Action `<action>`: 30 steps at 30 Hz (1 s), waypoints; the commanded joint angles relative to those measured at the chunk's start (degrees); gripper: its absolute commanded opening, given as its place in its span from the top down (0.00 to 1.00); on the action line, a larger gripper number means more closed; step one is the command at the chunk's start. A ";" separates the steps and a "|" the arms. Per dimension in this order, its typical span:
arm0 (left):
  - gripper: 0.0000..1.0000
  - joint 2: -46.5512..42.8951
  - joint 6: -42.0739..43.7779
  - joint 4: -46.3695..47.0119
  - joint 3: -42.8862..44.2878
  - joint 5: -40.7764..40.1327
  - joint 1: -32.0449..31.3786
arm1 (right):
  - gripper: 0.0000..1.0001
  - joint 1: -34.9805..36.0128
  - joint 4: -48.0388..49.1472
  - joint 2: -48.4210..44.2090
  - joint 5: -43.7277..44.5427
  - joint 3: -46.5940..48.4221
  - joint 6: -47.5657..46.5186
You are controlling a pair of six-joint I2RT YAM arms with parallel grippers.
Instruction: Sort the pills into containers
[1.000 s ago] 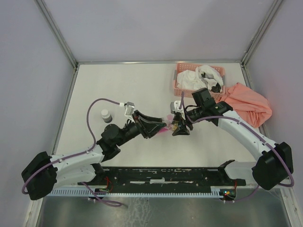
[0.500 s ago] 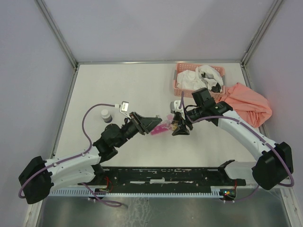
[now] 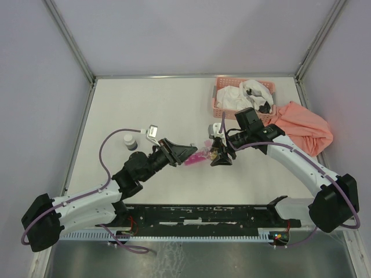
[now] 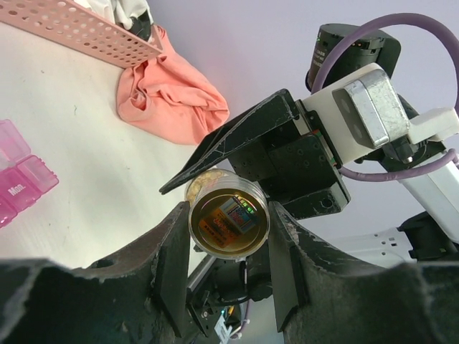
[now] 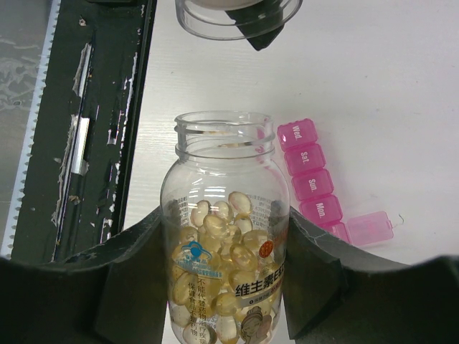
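Observation:
My right gripper point(image 3: 220, 156) is shut on a clear pill bottle point(image 5: 224, 236) half full of yellow softgel pills point(image 5: 229, 236); its mouth is open and uncapped. My left gripper point(image 3: 184, 153) sits just left of it, shut on the bottle's round clear cap point(image 4: 228, 218), which also shows at the top of the right wrist view point(image 5: 237, 14). The magenta-pink pill organizer point(image 3: 199, 157) lies on the table between and below the two grippers. Its day-marked compartments point(image 5: 308, 172) are shut, except one lid point(image 5: 369, 226) that stands open. The organizer also shows in the left wrist view point(image 4: 21, 179).
A small bottle point(image 3: 130, 141) stands on the table to the left. A salmon lattice basket point(image 3: 215, 103) with white cloth sits at the back right, an orange cloth point(image 3: 301, 127) beside it. A black rail point(image 3: 203, 217) runs along the near edge.
My left gripper has drawn back to the left, away from the bottle, with the cap in it. The right gripper and bottle have stayed in place.

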 commanded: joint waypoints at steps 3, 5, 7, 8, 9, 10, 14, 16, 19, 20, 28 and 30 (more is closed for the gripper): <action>0.97 -2.25 1.43 -6.21 1.97 -4.18 0.29 | 0.98 -0.09 2.07 -0.22 -0.97 2.08 0.56; 0.97 -2.02 4.32 -10.69 2.84 -6.44 0.30 | 0.98 -0.13 1.96 -0.28 -0.99 2.15 0.56; 0.97 -1.26 7.18 -17.19 3.81 -11.96 0.31 | 0.98 -0.08 1.92 -0.35 -0.99 2.17 0.56; 0.97 -0.45 8.26 -20.38 4.20 -14.52 0.51 | 0.98 -0.08 1.99 -0.34 -0.92 2.19 0.56; 0.97 0.54 9.20 -23.42 4.53 -16.98 0.78 | 0.98 -0.14 1.99 -0.39 -0.91 2.19 0.48; 0.96 1.88 9.54 -26.84 5.06 -18.96 1.28 | 0.98 -0.15 1.93 -0.39 -0.91 2.22 0.47; 0.93 8.19 10.47 -37.65 7.57 -22.08 3.39 | 0.98 -0.14 1.91 -0.18 -0.67 2.19 0.40; 0.92 11.69 11.02 -41.64 8.70 -24.61 3.74 | 0.98 -0.14 1.77 -0.13 -0.64 2.19 0.29; 0.91 15.16 11.26 -47.18 9.99 -28.85 3.99 | 0.98 -0.08 1.79 -0.13 -0.42 2.18 0.26; 0.91 16.19 11.21 -48.39 10.15 -29.58 4.10 | 0.98 -0.10 1.81 -0.13 -0.36 2.15 0.29; 0.87 22.65 11.34 -50.46 10.08 -31.50 4.97 | 0.98 -0.21 1.68 -0.04 -0.40 2.27 0.29; 0.83 23.09 11.35 -50.52 10.19 -31.38 5.01 | 0.98 -0.25 1.71 -0.06 -0.46 2.27 0.29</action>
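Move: The left hand already holds the gold lid; its goal, the bare table left of the pink pill box, lies about 14 cm left, 4 cm ahead and 24 cm down. The pill box's middle is 5 cm ahead, 1 cm right, the pill jar roughly level ahead, 9 cm right and 7 cm below, the white bottle 9 cm ahead and 22 cm left. From the right hand, that spot is some 21 cm left, 4 cm ahead, 17 cm down. Left hand carries the lid about 23 cm down and 14 cm left from the jar, turning its fingers down. ##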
